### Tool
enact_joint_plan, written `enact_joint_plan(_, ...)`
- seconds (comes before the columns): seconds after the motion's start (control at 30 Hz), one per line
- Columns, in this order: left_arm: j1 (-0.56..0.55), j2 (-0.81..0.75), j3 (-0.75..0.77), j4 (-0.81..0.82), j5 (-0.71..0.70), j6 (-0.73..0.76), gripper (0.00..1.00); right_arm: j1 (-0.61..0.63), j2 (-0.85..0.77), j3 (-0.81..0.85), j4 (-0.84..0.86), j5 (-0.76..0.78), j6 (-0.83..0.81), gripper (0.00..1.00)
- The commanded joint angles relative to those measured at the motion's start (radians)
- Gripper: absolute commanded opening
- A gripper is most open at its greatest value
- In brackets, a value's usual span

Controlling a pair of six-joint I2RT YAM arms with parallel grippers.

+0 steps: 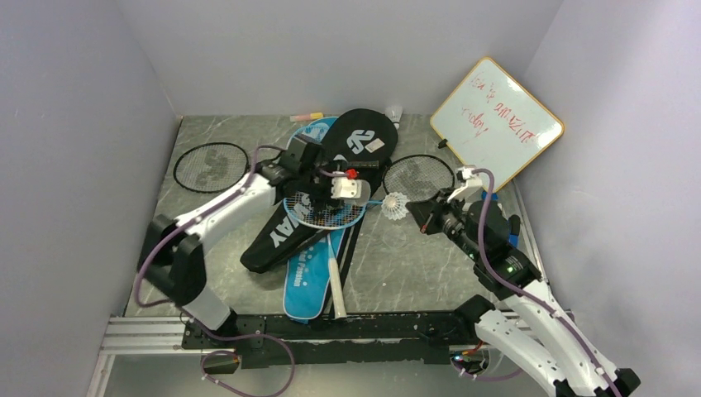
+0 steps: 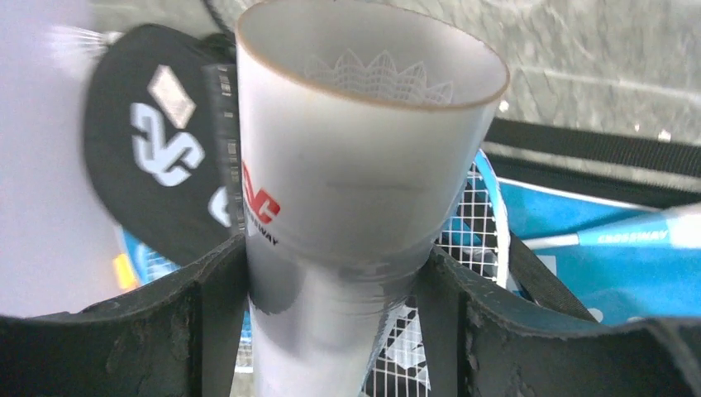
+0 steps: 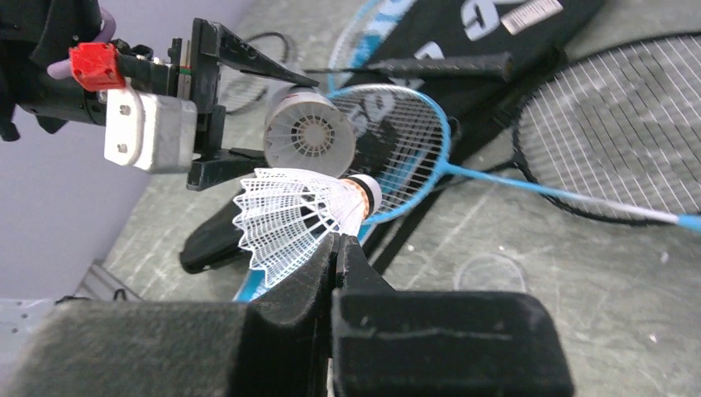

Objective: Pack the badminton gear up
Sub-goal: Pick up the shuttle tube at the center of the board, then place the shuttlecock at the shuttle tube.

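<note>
My left gripper is shut on a white tube, fingers pressed on both its sides; a shuttlecock sits inside its open mouth. The tube hangs over the light-blue racket, which lies on the black bag and blue bag. My right gripper is shut on the skirt of a white shuttlecock, held just right of the tube's mouth. One black racket lies far left, another lies right of the bags.
An orange-rimmed whiteboard leans against the right wall at the back. A small shuttlecock and a marker lie by the back wall. Grey walls close in on three sides.
</note>
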Motion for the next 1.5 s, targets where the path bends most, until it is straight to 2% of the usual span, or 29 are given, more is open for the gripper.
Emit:
enact_joint_plan(0.0, -0.006, -0.175, -0.091, 0.188, 0.023, -0.162, 0.54, -0.003, -0.053, 0.041, 0.125, -0.098, -0.026, 0.00)
enact_joint_plan(0.27, -0.005, -0.373, -0.249, 0.294, 0.090, -0.229, 0.55, -0.003, -0.039, 0.098, 0.231, -0.302, -0.010, 0.00)
enact_joint_plan(0.57, -0.006, -0.390, -0.258, 0.319, 0.136, -0.247, 0.54, -0.003, 0.072, 0.096, 0.346, -0.485, 0.036, 0.00)
enact_joint_plan(0.87, -0.006, -0.418, -0.274, 0.332, 0.191, -0.264, 0.55, -0.003, 0.168, 0.058, 0.399, -0.382, 0.047, 0.00)
enact_joint_plan(1.1, -0.006, -0.430, -0.295, 0.346, 0.231, -0.283, 0.56, 0.002, 0.243, 0.054, 0.451, -0.393, 0.061, 0.00)
enact_joint_plan(1.13, -0.006, -0.431, -0.297, 0.354, 0.232, -0.289, 0.55, 0.004, 0.250, 0.053, 0.451, -0.393, 0.055, 0.03)
enact_joint_plan(1.27, -0.005, -0.438, -0.314, 0.380, 0.237, -0.303, 0.56, 0.015, 0.293, 0.068, 0.413, -0.408, 0.027, 0.33)
enact_joint_plan(1.4, -0.006, -0.441, -0.322, 0.393, 0.231, -0.305, 0.55, 0.027, 0.317, 0.070, 0.385, -0.402, 0.010, 0.42)
enact_joint_plan(1.47, -0.006, -0.443, -0.328, 0.402, 0.228, -0.309, 0.55, 0.037, 0.328, 0.067, 0.377, -0.389, 0.002, 0.43)
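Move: The left hand holds the shuttle tube, and the right pinches a shuttlecock by its skirt. The tube's mouth lies about 12 cm left of the right hand, 9 cm ahead and some 6 cm below. The black racket's head is roughly 16 cm ahead, 5 cm right and 22 cm down. From the left hand, the shuttlecock is about 17 cm right, 5 cm back and 9 cm up; the blue racket's head lies some 12 cm below, 3 cm ahead and 3 cm left. Keep the tube gripped and raise the left hand about 8 cm while drawing it back almost as far, tilting it some 20 degrees so the mouth tips up towards the shuttlecock. Meanwhile lift the right hand and swing it left, turning counter-clockwise, then ease it forward and down to the mouth and open the fingers to release the shuttlecock. ##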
